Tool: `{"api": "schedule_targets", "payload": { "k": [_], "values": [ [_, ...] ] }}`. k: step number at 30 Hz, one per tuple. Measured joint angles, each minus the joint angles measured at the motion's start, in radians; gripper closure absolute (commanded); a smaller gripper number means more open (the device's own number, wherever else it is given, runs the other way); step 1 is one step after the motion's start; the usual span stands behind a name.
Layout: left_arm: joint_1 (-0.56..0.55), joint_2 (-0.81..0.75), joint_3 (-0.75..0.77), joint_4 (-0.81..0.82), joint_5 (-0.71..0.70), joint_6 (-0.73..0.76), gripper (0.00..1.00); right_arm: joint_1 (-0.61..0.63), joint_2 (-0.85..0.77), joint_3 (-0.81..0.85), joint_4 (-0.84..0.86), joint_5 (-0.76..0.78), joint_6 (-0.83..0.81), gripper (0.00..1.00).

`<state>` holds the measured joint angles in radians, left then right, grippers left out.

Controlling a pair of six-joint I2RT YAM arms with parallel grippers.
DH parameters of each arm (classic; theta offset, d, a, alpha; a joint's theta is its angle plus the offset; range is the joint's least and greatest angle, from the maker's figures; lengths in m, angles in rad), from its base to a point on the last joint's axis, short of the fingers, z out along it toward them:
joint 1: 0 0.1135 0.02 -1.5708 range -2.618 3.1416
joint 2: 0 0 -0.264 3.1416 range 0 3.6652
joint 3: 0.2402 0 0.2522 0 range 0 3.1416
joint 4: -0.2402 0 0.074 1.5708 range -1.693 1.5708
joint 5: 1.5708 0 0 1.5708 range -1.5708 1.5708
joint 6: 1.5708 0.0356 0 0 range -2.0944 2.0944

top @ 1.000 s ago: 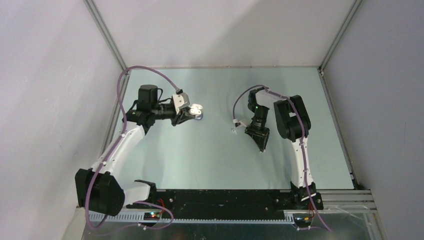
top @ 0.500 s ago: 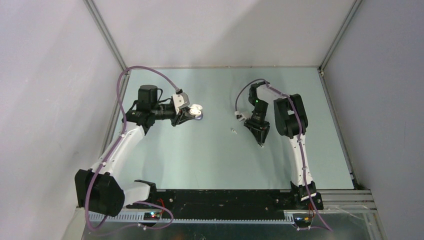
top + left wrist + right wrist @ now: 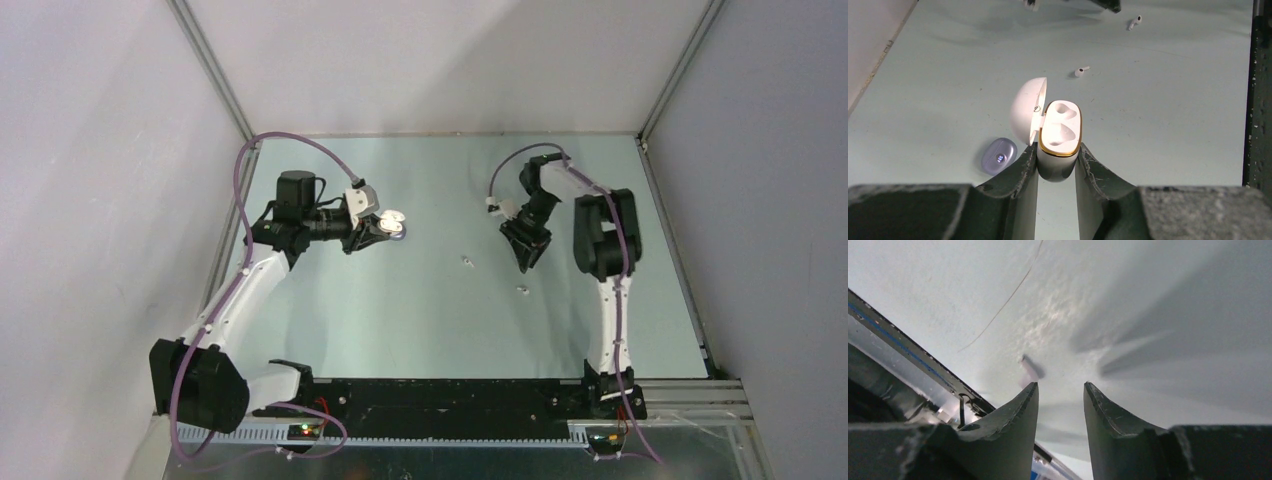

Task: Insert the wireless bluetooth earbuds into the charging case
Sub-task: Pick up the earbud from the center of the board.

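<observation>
My left gripper [image 3: 384, 227] is shut on the white charging case [image 3: 1060, 135]. The case has a gold rim, its lid [image 3: 1027, 116] is open, and both wells are empty. One white earbud [image 3: 1081, 71] lies on the table ahead of the case and also shows in the top view [image 3: 467, 262]. A second white earbud [image 3: 1134, 22] lies farther off, just below my right gripper's tips in the top view [image 3: 521, 291]. My right gripper [image 3: 527, 262] is open and empty above the table [image 3: 1061, 386]. A small blurred pale thing [image 3: 1030, 370] lies beyond its left fingertip. No purple earbuds are in view.
A pale purple oval case [image 3: 999, 156] lies shut on the table just right of my left gripper's tips in the top view. Metal frame posts and white walls close in the table [image 3: 420, 330] at the back and both sides. A black rail runs along the near edge.
My right gripper has moved back. A white earbud now shows on the table where its tips were. The left arm has not moved.
</observation>
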<state>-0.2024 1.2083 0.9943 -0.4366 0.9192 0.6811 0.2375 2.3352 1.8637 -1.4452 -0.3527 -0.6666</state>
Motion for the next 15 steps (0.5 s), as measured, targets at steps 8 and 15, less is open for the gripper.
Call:
{"api": "schedule_targets", "payload": {
  "k": [8,15],
  "values": [
    [0.0,0.0,0.0,0.006,0.0,-0.009,1.0,-0.087,-0.784,-0.749,0.523,-0.165,-0.08,0.6],
    [0.0,0.0,-0.001,0.053,-0.012,-0.064,1.0,0.019,-1.047,-1.113,0.879,-0.106,-0.01,0.61]
  ]
}}
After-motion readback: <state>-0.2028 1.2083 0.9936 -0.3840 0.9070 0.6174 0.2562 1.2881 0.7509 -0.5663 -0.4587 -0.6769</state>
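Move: The white earbud on the near part of the board lies about 5 cm back and 2 cm to the left of the right hand's open fingers, some 2 cm lower. The other earbud, nearer the board's centre, is about 15 cm to the right hand's left and 2 cm farther out, at the same level. From the left hand, which holds the open charging case, the near earbud lies roughly 32 cm to the right, 3 cm back and 21 cm below. Back and up in a quick arc, the right hand swings about 7 cm toward its base, climbing roughly 7 cm and then sinking 3 again, to come over the near earbud. The wrist tips over by some 45 degrees, so fingers that slanted back toward the base end up slanting forward and left; they stay partly open and touch nothing at the end. ##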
